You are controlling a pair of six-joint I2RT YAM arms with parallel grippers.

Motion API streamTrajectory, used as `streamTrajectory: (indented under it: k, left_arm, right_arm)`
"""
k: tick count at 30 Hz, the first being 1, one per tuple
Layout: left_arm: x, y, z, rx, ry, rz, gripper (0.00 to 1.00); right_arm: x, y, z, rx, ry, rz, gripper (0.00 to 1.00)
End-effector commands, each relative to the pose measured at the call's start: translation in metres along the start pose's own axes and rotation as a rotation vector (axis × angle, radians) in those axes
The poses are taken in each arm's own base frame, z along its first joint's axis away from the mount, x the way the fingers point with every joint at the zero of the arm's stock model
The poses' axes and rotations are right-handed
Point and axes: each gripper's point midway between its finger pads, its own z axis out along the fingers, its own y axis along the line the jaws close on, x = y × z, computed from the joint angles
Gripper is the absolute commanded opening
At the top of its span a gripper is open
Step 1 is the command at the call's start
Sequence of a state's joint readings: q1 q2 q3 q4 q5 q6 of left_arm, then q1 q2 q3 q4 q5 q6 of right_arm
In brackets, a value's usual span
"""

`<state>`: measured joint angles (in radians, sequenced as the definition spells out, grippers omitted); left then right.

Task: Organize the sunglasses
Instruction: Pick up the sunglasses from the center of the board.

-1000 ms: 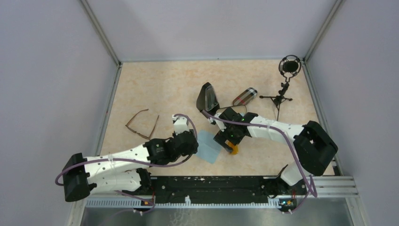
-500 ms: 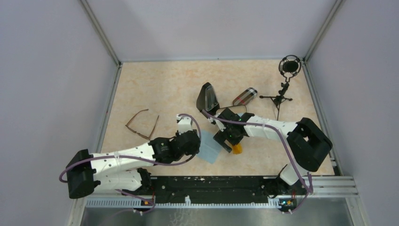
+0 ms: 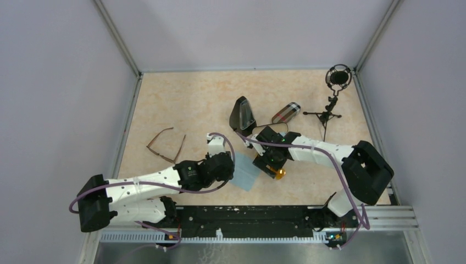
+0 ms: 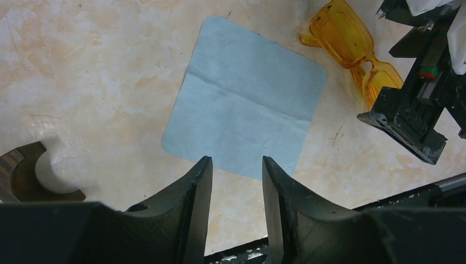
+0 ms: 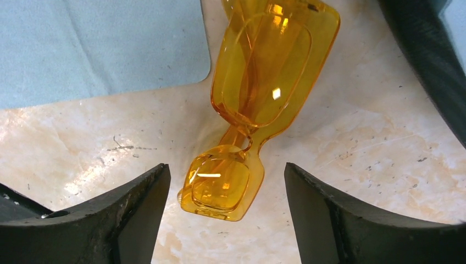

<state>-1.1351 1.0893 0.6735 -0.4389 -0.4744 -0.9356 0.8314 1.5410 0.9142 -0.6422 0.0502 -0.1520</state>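
Note:
The amber-orange sunglasses (image 5: 258,99) lie folded on the table next to a blue cloth (image 5: 99,44). My right gripper (image 5: 225,166) is open low over them, a finger on each side of the near lens with a gap on both sides. In the top view this pair (image 3: 279,174) sits under the right gripper (image 3: 273,165). The brown thin-framed sunglasses (image 3: 165,146) lie unfolded at the left, untouched. My left gripper (image 4: 236,159) hovers partly open and empty at the near edge of the cloth (image 4: 247,104), with the amber pair (image 4: 351,44) beyond it.
A black triangular case (image 3: 243,114) and a plaid cylindrical case (image 3: 286,113) lie behind the right arm. A small microphone on a tripod (image 3: 331,104) stands at the back right. Metal rails and walls fence the table.
The right gripper's fingers have come closer together around the amber lens and the wrist has shifted slightly. The left arm moved to the right a little, then stayed still.

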Motion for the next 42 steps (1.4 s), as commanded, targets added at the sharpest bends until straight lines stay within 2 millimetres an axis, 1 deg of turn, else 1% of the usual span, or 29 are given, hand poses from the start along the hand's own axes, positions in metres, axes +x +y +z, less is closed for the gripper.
streamTrajectory:
  k: [1, 7, 10, 14, 20, 32, 37, 39, 42]
  left_arm:
    - [-0.017, -0.014, -0.008, 0.053, -0.039, -0.024, 0.45]
    - [-0.018, -0.009, -0.013, 0.052, -0.049, -0.034, 0.45]
    - [-0.017, -0.006, -0.014, 0.049, -0.051, -0.036, 0.45]
    - [-0.016, -0.004, -0.014, 0.044, -0.054, -0.037, 0.45]
    - [-0.017, -0.006, -0.012, 0.050, -0.056, -0.036, 0.45]
    - [-0.016, -0.008, -0.012, 0.055, -0.050, -0.035, 0.45]
    - [-0.015, -0.007, -0.011, 0.056, -0.049, -0.039, 0.45]
    - [-0.015, -0.008, -0.010, 0.058, -0.050, -0.038, 0.45]
    - [-0.019, -0.010, -0.008, 0.059, -0.068, -0.023, 0.45]
  right_arm:
    - [-0.002, 0.006, -0.007, -0.032, -0.008, -0.047, 0.75]
    - [0.005, 0.009, 0.001, -0.054, 0.053, -0.059, 0.72]
    - [0.006, 0.006, 0.000, -0.039, 0.058, -0.068, 0.72]
    - [0.006, 0.000, -0.004, -0.012, 0.074, -0.092, 0.67]
    - [0.008, -0.007, -0.008, 0.020, 0.085, -0.107, 0.65]
    - [0.009, -0.009, -0.007, 0.031, 0.081, -0.120, 0.58]
    - [0.009, -0.013, -0.010, 0.047, 0.074, -0.139, 0.49]
    - [0.009, -0.013, -0.012, 0.049, 0.071, -0.153, 0.42]
    - [0.015, -0.013, -0.017, 0.039, 0.090, -0.184, 0.34]
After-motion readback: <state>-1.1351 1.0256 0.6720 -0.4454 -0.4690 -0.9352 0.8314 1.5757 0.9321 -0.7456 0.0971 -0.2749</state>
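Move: The amber sunglasses have their middle about 2 cm ahead and 2 cm left of the right hand, 1 cm lower, with the nearer lens already showing between its open fingers. The blue cloth is centred some 11 cm to that hand's left and level with it, the open case about 14 cm ahead and 2 cm left. From the left hand, the sunglasses lie roughly 14 cm right, 4 cm ahead and 8 cm below. The sunglasses' nearer lens is pinched from both sides by the right fingers, which narrow from about three-quarters open to just under half. Meanwhile the right hand draws back about 1 cm, then shifts right, some 2.5 cm in all, slightly lower, its left side dipping about 8 degrees. The left hand rises about 1.5 cm and waits. ##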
